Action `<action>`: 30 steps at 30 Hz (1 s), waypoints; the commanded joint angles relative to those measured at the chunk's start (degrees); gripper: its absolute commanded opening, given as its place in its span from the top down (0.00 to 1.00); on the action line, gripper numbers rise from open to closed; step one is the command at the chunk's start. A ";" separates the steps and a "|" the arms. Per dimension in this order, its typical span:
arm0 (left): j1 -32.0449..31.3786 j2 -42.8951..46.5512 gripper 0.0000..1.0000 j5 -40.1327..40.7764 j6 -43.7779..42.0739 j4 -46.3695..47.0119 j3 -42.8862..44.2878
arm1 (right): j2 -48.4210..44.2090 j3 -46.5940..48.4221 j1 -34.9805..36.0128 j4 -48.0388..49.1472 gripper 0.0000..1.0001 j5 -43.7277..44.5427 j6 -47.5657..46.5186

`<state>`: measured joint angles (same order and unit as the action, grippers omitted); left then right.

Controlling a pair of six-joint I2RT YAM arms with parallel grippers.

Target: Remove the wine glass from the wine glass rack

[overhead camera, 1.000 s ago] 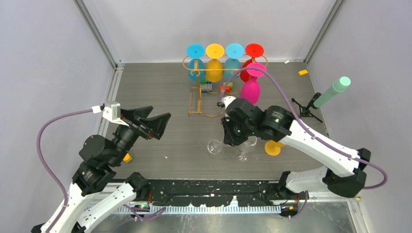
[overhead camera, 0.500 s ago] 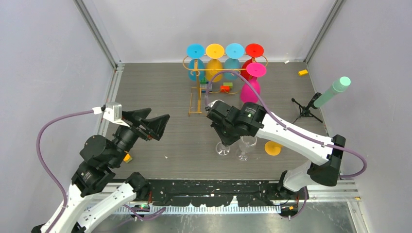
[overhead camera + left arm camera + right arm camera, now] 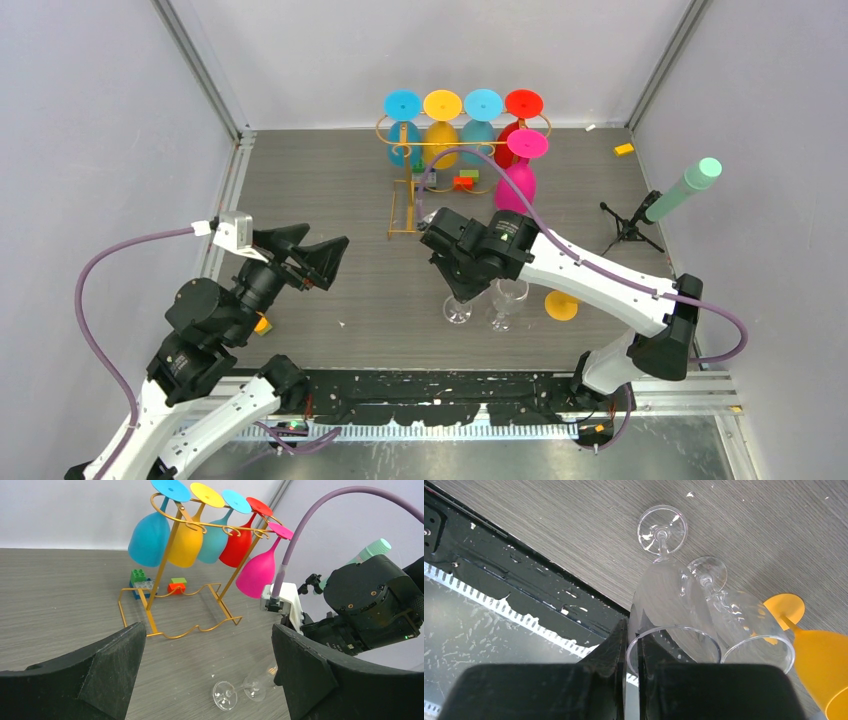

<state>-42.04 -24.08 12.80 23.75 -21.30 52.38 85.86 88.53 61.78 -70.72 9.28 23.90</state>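
Observation:
The gold wire wine glass rack [image 3: 403,212] stands at the back with several coloured glasses hanging upside down from it, the pink one [image 3: 517,185] nearest my right arm. My right gripper [image 3: 633,650] is shut on the rim of a clear wine glass [image 3: 663,587]. That glass stands upright with its foot [image 3: 458,308] down at the table. Beside it stands a second clear glass [image 3: 508,298]. My left gripper [image 3: 207,670] is wide open and holds nothing; it hovers at the left and faces the rack [image 3: 159,577] and the pink glass [image 3: 257,572].
An orange glass [image 3: 562,305] sits just right of the clear pair. Toy blocks [image 3: 463,181] lie under the rack. A green-tipped rod on a small tripod [image 3: 680,190] stands at the right, and a yellow block [image 3: 624,149] lies at the back right.
My right arm has lowered the clear glass a little, bringing it from tilted to upright beside the second clear glass. The left arm has stayed put.

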 commanded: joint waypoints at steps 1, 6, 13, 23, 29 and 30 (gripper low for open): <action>-0.15 0.28 0.00 0.69 -0.99 0.87 2.27 | -0.38 1.18 0.36 1.93 0.89 -1.71 -1.38; -0.16 0.30 0.00 0.63 -0.41 0.22 2.56 | -0.46 0.86 0.36 1.48 0.88 -2.15 -1.83; -0.16 0.35 0.00 1.07 0.06 0.09 2.38 | 0.56 0.91 0.35 0.12 0.77 -0.21 -2.64; -0.17 0.17 0.00 1.65 0.51 -0.49 2.64 | 0.36 2.09 0.32 0.34 0.60 0.86 -2.93; -0.16 0.26 0.00 1.97 0.68 -0.57 2.64 | -2.83 3.30 0.36 2.93 0.53 0.89 -2.80; -0.15 0.27 0.00 2.05 0.69 -0.65 2.64 | -3.78 3.38 0.36 3.81 0.53 0.34 -2.70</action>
<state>-42.04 -24.08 13.98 24.03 -22.02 53.19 86.43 88.75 61.78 -70.11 9.17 21.76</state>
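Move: Just ahead of the right hand, pinched at its near rim, is the clear wine glass, its middle about 4 cm farther out and 9 cm below, with the foot tipped outwards. A second clear glass stands some 10 cm to the right of the held one and 2 cm nearer the base; the yellow glass is roughly 22 cm to the right of the held one, about level. From the left hand the held glass lies about 30 cm to the right, level, some 28 cm lower. Letting go of the wine glass where it has been brought to the table: the right hand stays in place within half a centimetre, still pointing steeply down, while its fingers part from nearly shut to almost half open, one to each side of the rim's near edge. ##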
